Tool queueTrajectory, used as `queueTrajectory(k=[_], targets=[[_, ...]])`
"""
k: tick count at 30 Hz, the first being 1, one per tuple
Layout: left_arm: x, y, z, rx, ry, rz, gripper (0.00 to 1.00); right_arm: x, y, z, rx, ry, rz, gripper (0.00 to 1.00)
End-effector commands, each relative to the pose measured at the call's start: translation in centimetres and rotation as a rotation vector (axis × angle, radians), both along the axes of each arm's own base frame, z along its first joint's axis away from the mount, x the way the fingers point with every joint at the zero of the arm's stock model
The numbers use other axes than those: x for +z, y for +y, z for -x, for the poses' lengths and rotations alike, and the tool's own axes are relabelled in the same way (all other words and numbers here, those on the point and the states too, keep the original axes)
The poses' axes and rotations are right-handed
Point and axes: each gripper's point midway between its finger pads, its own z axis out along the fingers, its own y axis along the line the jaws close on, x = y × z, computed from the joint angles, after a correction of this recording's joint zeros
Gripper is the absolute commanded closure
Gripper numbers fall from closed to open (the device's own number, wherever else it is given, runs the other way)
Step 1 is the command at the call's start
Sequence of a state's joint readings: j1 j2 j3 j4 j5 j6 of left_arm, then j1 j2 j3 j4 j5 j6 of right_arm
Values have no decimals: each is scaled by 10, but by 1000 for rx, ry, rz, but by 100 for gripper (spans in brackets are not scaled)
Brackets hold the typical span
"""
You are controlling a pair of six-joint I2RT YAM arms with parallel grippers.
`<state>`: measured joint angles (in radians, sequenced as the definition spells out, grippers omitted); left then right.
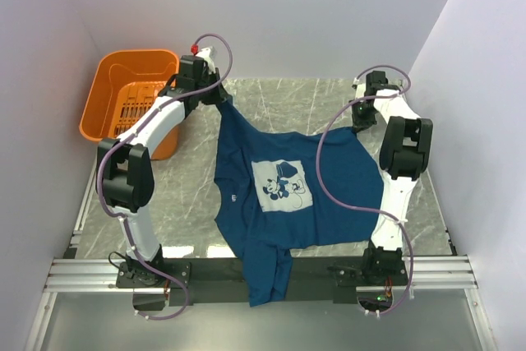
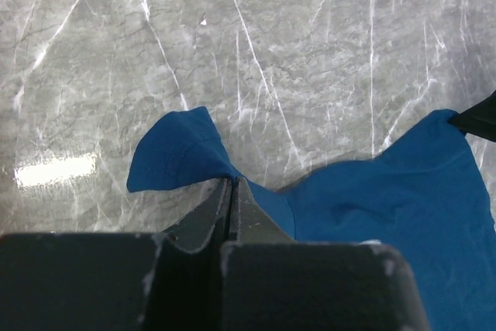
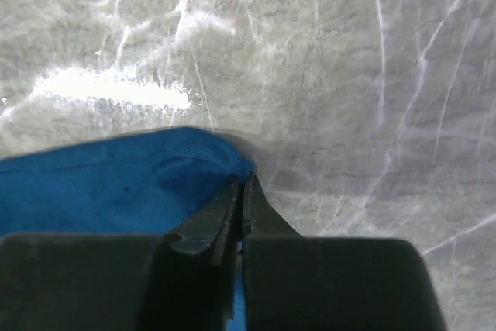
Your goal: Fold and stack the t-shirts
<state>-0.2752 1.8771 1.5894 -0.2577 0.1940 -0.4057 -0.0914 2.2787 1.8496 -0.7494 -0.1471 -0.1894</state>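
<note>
One dark blue t-shirt (image 1: 279,187) with a white cartoon print lies spread across the marble table, print up; one end hangs over the near edge. My left gripper (image 1: 220,96) is shut on the shirt's far left corner, seen in the left wrist view (image 2: 232,181) with a blue flap (image 2: 174,153) beyond the tips. My right gripper (image 1: 362,125) is shut on the far right corner; the right wrist view (image 3: 244,180) shows cloth (image 3: 116,184) pinched between the fingers. The cloth between the two grippers sags. No folded shirt shows.
An orange basket (image 1: 115,104) stands at the far left on the table. White walls close in on the left, right and back. The metal rail (image 1: 246,273) with the arm bases runs along the near edge.
</note>
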Motion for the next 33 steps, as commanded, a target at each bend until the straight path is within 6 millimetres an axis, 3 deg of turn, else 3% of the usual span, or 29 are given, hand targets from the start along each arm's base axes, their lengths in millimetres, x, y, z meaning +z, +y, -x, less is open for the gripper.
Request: queueTrajectory(k=[1,3,5,7,8,10,11,12,13,14,15,17,18,19,20,22,23,25,26,27,28,29,30,31,32,33], targets=[[33,-6,-9,-17,-77,30,99,41,-8,-11,-31,-106,-50,100],[41,-5,-13,-9,-96,24,99,60,-7,-16,-19,-164,-79,100],[43,-4,-18,3,-104,16,99,94,-13,-28,-16,-275,-71,100],[59,-2,-27,18,-139,11,99,125,-16,-38,5,-383,-50,100],[56,-3,-32,22,-137,8,99,132,-16,-41,11,-410,-45,100],[69,-1,-42,42,-163,2,99,151,-21,-52,1,-479,-17,100],[59,-1,-49,47,-145,-10,99,155,-23,-56,-4,-496,-9,100],[69,-2,-55,50,-163,-13,99,161,-26,-64,-11,-519,2,100],[58,-1,-62,55,-145,-24,99,162,-30,-67,-23,-527,21,100],[67,-2,-68,59,-166,-21,99,162,-31,-70,-24,-532,29,100],[64,-2,-72,61,-163,-25,99,168,-30,-75,-13,-548,39,100],[56,-2,-84,76,-150,-29,99,161,-30,-81,-10,-538,56,99],[51,-1,-88,86,-143,-31,99,159,-31,-85,-8,-537,62,95],[48,0,-92,98,-137,-29,94,161,-30,-87,-8,-543,67,76],[47,3,-101,130,-137,-23,75,162,-36,-88,-30,-545,93,64],[53,5,-108,155,-148,-12,46,174,-38,-88,-45,-575,110,42],[65,6,-113,173,-175,-1,23,174,-41,-84,-53,-575,127,38],[90,5,-112,173,-224,23,10,197,-42,-78,-43,-629,140,32],[105,5,-110,169,-249,34,9,193,-41,-71,-16,-617,150,30],[113,4,-106,158,-258,39,8,208,-34,-61,25,-636,137,29],[120,2,-101,145,-264,45,8,208,-29,-52,71,-622,129,26],[132,3,-87,130,-266,51,9,197,-22,-39,133,-583,102,26],[130,-1,-73,89,-235,59,10,193,-7,-15,274,-536,68,26],[155,-3,-50,67,-257,81,11,187,-2,0,337,-499,53,25],[121,-5,-32,47,-164,69,11,164,-5,21,416,-434,61,26],[114,-9,-13,15,-127,79,12,156,-2,49,471,-368,38,26]])
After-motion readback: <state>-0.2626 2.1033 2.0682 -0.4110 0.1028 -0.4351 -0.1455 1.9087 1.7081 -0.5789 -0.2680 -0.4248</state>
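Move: My left hand holds the t-shirt's far left corner high up. The clear table it goes to lies about 12 cm ahead, 3 cm right and 19 cm below, with the cartoon print 21 cm back and 18 cm right, and the orange basket 30 cm left and 4 cm ahead. My right hand pinches the far right corner at the table. Its clear table lies some 9 cm ahead, with the print 19 cm back and 25 cm left. I fling the t-shirt away from me with both hands. My right hand whips its corner up about 15 cm and 7 cm forward, fingers tipping outward some 30 degrees, while my left rises 5 cm, reaches 10 cm forward and dips again. Both grippers spring wide open near full reach and let the corners go, then my hands draw back, empty, the left rising again. ##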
